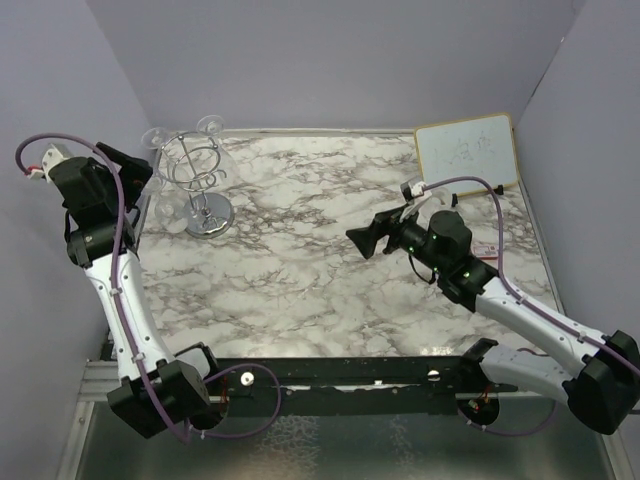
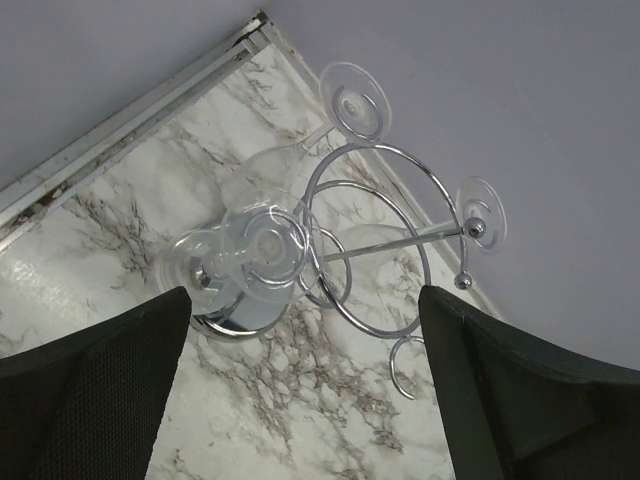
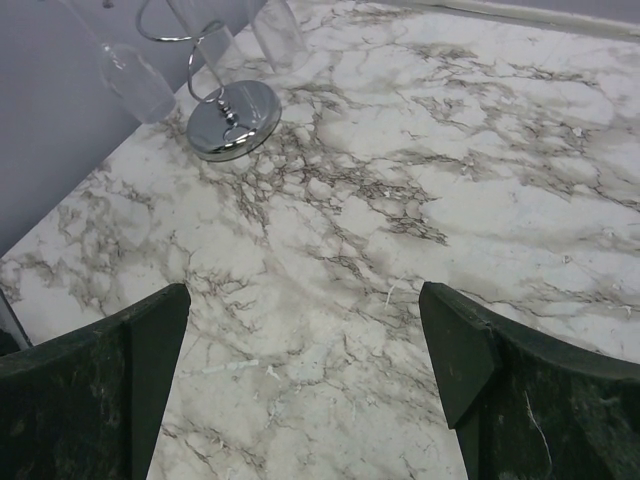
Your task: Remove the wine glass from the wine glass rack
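Observation:
The chrome wine glass rack [image 1: 200,180] stands on its round mirror base [image 1: 208,216] at the far left of the marble table. Clear wine glasses hang upside down from its curled arms, with feet at the top [image 1: 210,124]. In the left wrist view the rack's loops [image 2: 372,180] and one glass foot [image 2: 354,100] sit just ahead of my left gripper [image 2: 302,300], which is open and empty. That gripper [image 1: 140,180] is raised beside the rack's left side. My right gripper [image 1: 362,240] is open and empty above mid-table. The right wrist view shows the base [image 3: 233,120] far off.
A small whiteboard [image 1: 467,153] leans at the back right corner. Purple walls close in the table at the left, back and right; the rack stands close to the left wall. The table's rear rail [image 2: 130,120] runs behind the rack.

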Robot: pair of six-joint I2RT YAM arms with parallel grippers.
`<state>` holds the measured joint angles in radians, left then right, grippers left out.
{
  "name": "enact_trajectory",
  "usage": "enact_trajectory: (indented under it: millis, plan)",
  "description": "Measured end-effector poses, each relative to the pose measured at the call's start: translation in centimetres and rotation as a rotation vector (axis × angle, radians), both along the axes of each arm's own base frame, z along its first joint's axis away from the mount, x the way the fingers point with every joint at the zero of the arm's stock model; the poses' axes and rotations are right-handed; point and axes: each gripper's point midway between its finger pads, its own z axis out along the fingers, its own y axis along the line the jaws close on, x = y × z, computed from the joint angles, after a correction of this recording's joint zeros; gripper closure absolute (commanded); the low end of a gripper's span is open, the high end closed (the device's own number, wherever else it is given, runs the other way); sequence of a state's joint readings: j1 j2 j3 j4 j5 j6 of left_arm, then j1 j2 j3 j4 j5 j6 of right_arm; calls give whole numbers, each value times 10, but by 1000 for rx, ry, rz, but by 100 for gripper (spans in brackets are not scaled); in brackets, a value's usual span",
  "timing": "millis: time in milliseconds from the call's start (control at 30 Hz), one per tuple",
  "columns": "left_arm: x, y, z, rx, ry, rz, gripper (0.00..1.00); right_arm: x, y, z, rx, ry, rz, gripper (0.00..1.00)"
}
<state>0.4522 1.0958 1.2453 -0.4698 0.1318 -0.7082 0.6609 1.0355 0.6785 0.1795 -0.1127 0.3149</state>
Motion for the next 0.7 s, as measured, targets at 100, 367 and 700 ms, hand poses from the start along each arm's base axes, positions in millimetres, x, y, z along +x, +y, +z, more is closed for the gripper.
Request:
enact_trajectory:
  millis: [100,367,700]
  plan:
    - [-8,4,-4,-62,-13,37,1,-1,-1,1,-6,-11,-8,0]
    - [-13,2,-31,-217,-7,71,15,-8,0,10,-15,-61,-15,0]
    - [-8,-1,-68,-356,-12,94,39,-12,3,14,-41,-102,-5,1]
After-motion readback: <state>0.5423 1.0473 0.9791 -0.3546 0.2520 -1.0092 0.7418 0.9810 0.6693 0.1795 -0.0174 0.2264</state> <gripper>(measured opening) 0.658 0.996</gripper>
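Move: From the left gripper, the wine glass hanging foot-up on the rack's near left side has its middle about 5 cm ahead, hardly 1 cm to the right and some 16 cm below; its foot is higher. The rack's pole stands about 11 cm ahead and 10 cm to the right, the back glass about 16 cm ahead and 2 cm to the right. From the right gripper, the wine glass lies roughly 57 cm left, 13 cm ahead and 6 cm below. Bring the left gripper down about 7 cm towards the upside-down foot of the near left wine glass, easing back a centimetre or so at the start. Roll it some 20 degrees on the way so that its left side dips, and begin closing the wide-open fingers, to about two thirds, with the foot showing ahead between them. ##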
